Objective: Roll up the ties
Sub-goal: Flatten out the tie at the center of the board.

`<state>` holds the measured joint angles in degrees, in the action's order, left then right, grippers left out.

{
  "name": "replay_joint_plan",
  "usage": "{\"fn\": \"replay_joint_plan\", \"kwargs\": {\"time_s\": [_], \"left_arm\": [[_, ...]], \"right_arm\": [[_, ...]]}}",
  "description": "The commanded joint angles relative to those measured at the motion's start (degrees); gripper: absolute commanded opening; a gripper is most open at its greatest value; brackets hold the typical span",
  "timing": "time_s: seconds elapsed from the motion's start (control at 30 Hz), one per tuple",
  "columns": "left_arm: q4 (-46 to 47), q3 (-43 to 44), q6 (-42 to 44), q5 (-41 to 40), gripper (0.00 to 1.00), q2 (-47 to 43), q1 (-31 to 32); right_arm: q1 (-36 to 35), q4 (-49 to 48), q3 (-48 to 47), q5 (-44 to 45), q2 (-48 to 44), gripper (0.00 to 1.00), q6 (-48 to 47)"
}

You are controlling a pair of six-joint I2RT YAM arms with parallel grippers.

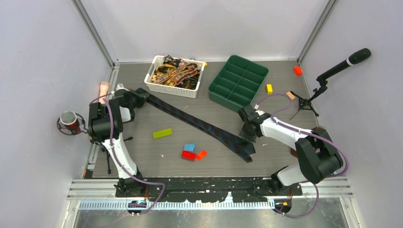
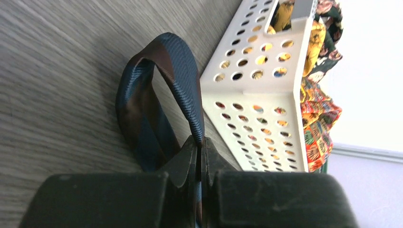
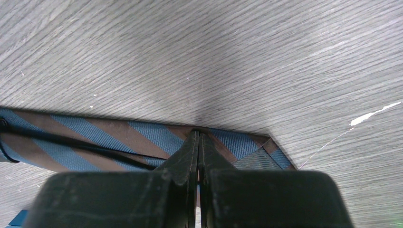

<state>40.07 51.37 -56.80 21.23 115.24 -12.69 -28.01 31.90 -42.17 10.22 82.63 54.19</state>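
Note:
A dark navy tie (image 1: 199, 124) with brown stripes lies diagonally across the table, from back left to its wide pointed end near the front right. My left gripper (image 1: 141, 96) is shut on the fold at the tie's middle, and in the left wrist view the tie (image 2: 178, 61) curls up in a loop out of the left gripper (image 2: 199, 141). My right gripper (image 1: 247, 134) is shut, its tips pressed down on the tie's wide end (image 3: 109, 133) by the point, as the right gripper (image 3: 197, 134) shows in its wrist view. More patterned ties (image 1: 177, 72) fill a white basket.
The white perforated basket (image 1: 157, 87) stands right behind the left gripper, its wall (image 2: 256, 95) close by. A green compartment tray (image 1: 237, 80) is at the back. Loose bricks lie about: lime (image 1: 162, 133), blue (image 1: 189, 147), red (image 1: 188, 155), yellow (image 1: 269, 88). A microphone stand (image 1: 311, 97) is at the right.

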Motion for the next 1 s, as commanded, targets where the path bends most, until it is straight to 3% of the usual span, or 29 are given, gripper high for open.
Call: {"fn": "replay_joint_plan", "kwargs": {"time_s": [0.0,0.97], "left_arm": [[7.2,3.4,-3.0,2.0,0.00,1.2,-1.5],[0.2,11.5,0.6,1.1,0.01,4.1,-5.6]], "right_arm": [[0.4,-1.5,2.7,2.3,2.9,0.00,0.8],[0.4,-1.5,2.6,2.3,2.9,0.00,0.4]]}}
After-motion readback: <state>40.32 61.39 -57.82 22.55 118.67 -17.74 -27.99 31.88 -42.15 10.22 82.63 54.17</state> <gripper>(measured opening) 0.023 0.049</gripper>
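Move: The left gripper already pinches the tie's far-left end, a few centimetres above the board. From it the far-left corner of the board lies about 14 cm ahead and 11 cm left, the rolling pin 20 cm left and 4 cm back, the white basket 18 cm right and 9 cm ahead. From the right gripper, shut and down on the tie, the tie's narrow tail tip lies about 10 cm back and 2 cm right. Draw the left gripper left and forward, about 7 cm over the board, away from the white basket and towards the board's far-left corner, lifting some 4 cm and tipping the fingers slightly up on the way. Keep the tie end pinched throughout, and hold the right gripper shut and still on the tie against the pull. ##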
